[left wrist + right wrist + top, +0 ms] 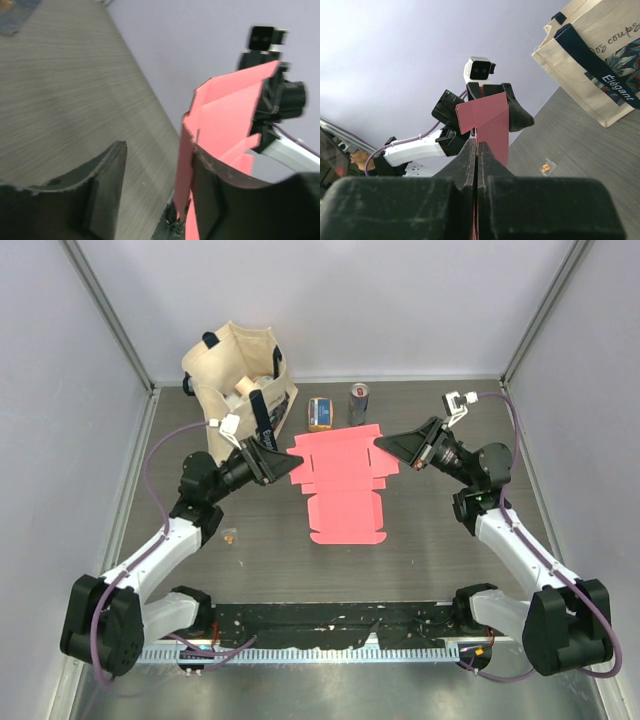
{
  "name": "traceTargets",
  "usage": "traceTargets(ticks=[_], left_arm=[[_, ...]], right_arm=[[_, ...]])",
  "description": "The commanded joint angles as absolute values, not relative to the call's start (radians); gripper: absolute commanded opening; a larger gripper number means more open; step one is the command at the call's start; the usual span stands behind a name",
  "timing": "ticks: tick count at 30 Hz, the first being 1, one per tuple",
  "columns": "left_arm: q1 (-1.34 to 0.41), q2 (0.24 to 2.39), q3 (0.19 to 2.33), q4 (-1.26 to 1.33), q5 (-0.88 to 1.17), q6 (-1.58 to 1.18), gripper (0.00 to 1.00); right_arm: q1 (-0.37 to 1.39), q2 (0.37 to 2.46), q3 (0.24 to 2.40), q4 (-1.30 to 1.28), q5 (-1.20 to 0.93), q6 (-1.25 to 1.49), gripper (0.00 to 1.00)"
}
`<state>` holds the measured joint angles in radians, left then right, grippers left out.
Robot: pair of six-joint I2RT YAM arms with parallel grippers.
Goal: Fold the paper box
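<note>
The paper box [340,485] is a pinkish-red flat sheet with flaps, spread out mid-table between both arms. My right gripper [388,448] is shut on the sheet's right edge; in the right wrist view its jaws [477,147] pinch the thin card [490,117], which stands up edge-on. My left gripper [280,465] is at the sheet's left edge. In the left wrist view it [157,167] is open: the card [225,110] rests against the inner face of one finger [220,195], and the other finger [105,190] stands well apart from it.
A beige tote bag [240,380] stands at the back left. An orange-and-blue packet [320,412] and a small can [358,403] sit behind the sheet. A tiny clear packet with orange bits [231,535] lies near the left arm. Grey walls close in three sides.
</note>
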<state>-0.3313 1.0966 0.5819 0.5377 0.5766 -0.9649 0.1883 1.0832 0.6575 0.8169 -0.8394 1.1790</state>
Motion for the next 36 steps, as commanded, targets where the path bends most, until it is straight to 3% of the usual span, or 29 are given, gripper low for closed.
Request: traceTargets(ticks=[1,3,4,6,7,8,13,15,18,19,20,25,29,36], left_arm=[[-0.325,1.155,0.589,0.976,0.748,-1.121,0.46],[-0.324,1.215,0.594,1.072,0.819,-1.207,0.36],[-0.325,1.232,0.595,1.160,0.840,-1.239,0.25],[-0.322,1.278,0.594,1.289,0.893,-1.314,0.14],[-0.319,1.287,0.591,1.322,0.902,-1.334,0.03],[-0.315,1.292,0.580,1.345,0.914,-1.347,0.00],[-0.285,1.261,0.555,1.407,0.977,-1.371,0.00],[-0.284,1.243,0.555,1.378,1.002,-1.362,0.00],[-0.285,1.230,0.552,1.348,1.008,-1.344,0.00],[-0.285,1.227,0.554,1.344,1.009,-1.344,0.00],[-0.282,1.227,0.555,1.339,1.011,-1.342,0.00],[-0.284,1.241,0.583,1.301,1.048,-1.339,0.00],[-0.284,1.244,0.609,1.134,1.084,-1.266,0.00],[-0.285,1.243,0.641,1.026,1.138,-1.216,0.00]], right_arm=[[0.184,1.109,0.624,1.069,-0.867,1.318,0.01],[0.184,1.123,0.615,1.138,-0.867,1.360,0.02],[0.183,1.137,0.609,1.153,-0.868,1.374,0.01],[0.184,1.147,0.611,1.152,-0.876,1.374,0.01],[0.180,1.157,0.612,1.140,-0.879,1.368,0.01],[0.176,1.158,0.612,1.118,-0.879,1.359,0.02],[0.161,1.160,0.639,0.808,-0.858,1.149,0.05],[0.164,1.178,0.678,0.679,-0.879,1.056,0.16],[0.167,1.171,0.690,0.661,-0.923,1.016,0.42],[0.175,1.164,0.695,0.651,-0.934,0.973,0.55],[0.179,1.160,0.706,0.634,-0.948,0.939,0.58],[0.184,1.115,0.762,0.494,-1.002,0.775,0.64],[0.216,1.048,0.865,0.114,-0.891,0.353,0.71],[0.400,1.107,0.934,0.091,-0.994,0.247,0.73]])
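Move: The box sheet's left flap lies between the left gripper's parted fingers, about 2 cm to its right, level ahead and barely higher; the sheet's middle is some 9 cm right, 2 cm back and 2 cm lower. The orange pack stands about 20 cm ahead, 3 cm right and 25 cm below. From the right gripper, which already pinches the sheet's far right corner, that left flap is roughly 15 cm left, 1 cm back and 8 cm lower. Shut the left gripper on the paper sheet's left flap while lifting it about 4 cm, then draw it back, about 6 cm in all, turning it clockwise and sinking slightly at the end. Keep the right pinch until the left has hold, then open it, dipping about 6 cm and slightly forward; bring it back up and left over the sheet, open, fingers tipped down some 25 degrees. ##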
